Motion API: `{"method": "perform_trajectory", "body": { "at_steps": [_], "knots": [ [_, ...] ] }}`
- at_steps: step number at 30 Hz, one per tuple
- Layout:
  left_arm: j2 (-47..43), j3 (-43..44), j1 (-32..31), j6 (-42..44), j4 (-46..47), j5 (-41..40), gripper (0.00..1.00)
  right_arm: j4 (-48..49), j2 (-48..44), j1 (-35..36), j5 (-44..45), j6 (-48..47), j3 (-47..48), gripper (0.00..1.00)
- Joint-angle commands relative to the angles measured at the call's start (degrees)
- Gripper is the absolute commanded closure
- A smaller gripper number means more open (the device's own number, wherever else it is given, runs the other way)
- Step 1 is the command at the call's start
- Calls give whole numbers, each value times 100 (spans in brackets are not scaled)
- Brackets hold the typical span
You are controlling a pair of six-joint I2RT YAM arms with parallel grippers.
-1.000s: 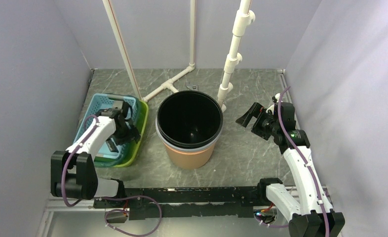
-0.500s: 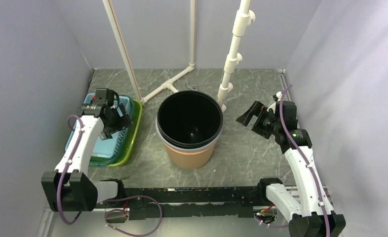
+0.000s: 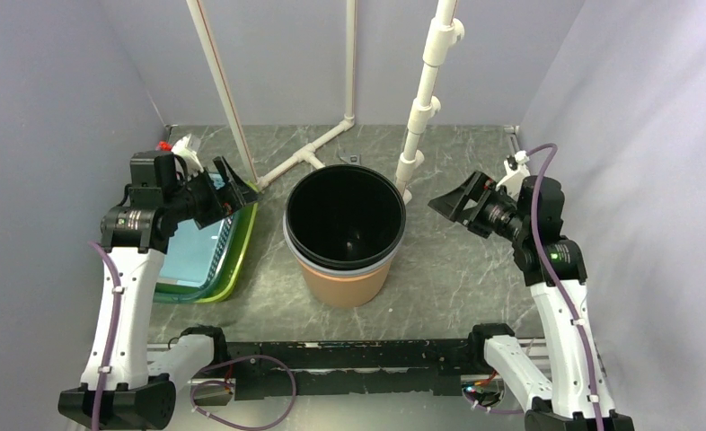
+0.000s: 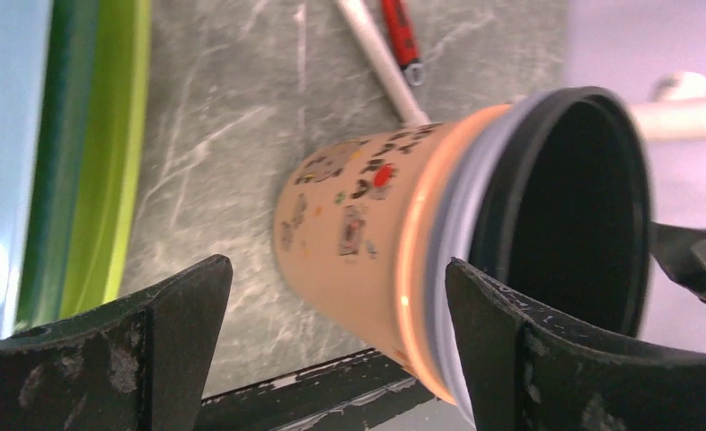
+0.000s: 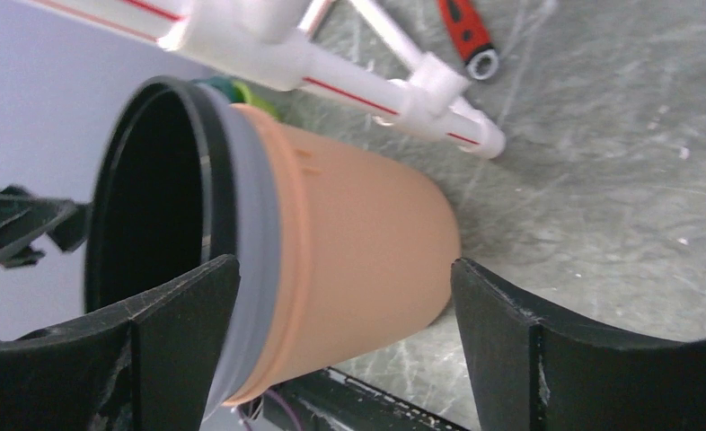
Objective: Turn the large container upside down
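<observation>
The large container point(image 3: 345, 274) stands upright mid-table, its mouth facing up: a tan outer bucket with a grey band and a black inner rim. Small stickers dot its wall in the left wrist view point(image 4: 354, 238); the right wrist view shows the plain tan side point(image 5: 367, 242). My left gripper point(image 3: 227, 190) hovers open to its left, above the tray's edge, pointing at it. My right gripper point(image 3: 451, 204) hovers open to its right, facing the rim. Neither touches it. Each wrist camera frames the container between its own open gripper point(image 4: 334, 269) point(image 5: 345, 268), with nothing held.
A blue basket inside a green tray point(image 3: 233, 269) sits at the left. White PVC pipes point(image 3: 306, 159) lie behind the container, and a jointed white post point(image 3: 419, 108) rises at its back right. A red-handled wrench point(image 5: 468, 36) lies near the pipes. Purple walls enclose three sides.
My left arm has lifted off the blue basket and swung up to face the container. My right gripper has risen slightly and turned toward the rim. The container has not moved.
</observation>
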Motion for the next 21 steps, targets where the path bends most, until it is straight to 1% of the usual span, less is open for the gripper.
{"method": "perform_trajectory", "body": {
  "at_steps": [1,3,5,9,11,14,18,21],
  "knots": [
    [116,517,-8,-22,390,1098,6,193,111,61,-894,-41,567,15],
    [180,559,-16,-32,560,1422,6,-45,251,235,-830,-187,817,20],
    [243,580,-57,-33,651,1587,7,-191,390,663,-626,-287,1027,24],
    [398,680,-343,29,611,1571,7,-612,709,2115,691,-304,1559,26],
    [514,772,-691,83,499,1319,7,-829,917,2702,1307,-225,1789,28],
    [678,839,-1080,130,333,1026,7,-1191,1293,3172,1857,-62,2054,35],
    [719,743,-1186,35,277,593,8,-1470,1555,3754,2820,203,2159,37],
    [748,663,-1186,-39,361,561,11,-1295,1768,4037,2919,242,2179,46]
  ]
}}
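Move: From the left hand, the large container's middle lies about 23 cm to the right, 5 cm back and 14 cm below, its black rim nearly at hand height; the stacked baskets are some 19 cm to the left, 2 cm ahead and 24 cm down. From the right hand, the container is about 23 cm to the left, 6 cm back and 15 cm below; the white pipe's foot stands roughly 18 cm ahead, 6 cm left and 27 cm down. Inward from both sides towards the container's rim: the right hand swings some 10 cm left and a little back, arching up then sinking, turning counter-clockwise about 20 degrees as its fingers close partway with the rim's right side between them. The left hand rises, then goes right and settles slightly, turning clockwise, its fingers staying open and ending close by the rim's left side. ##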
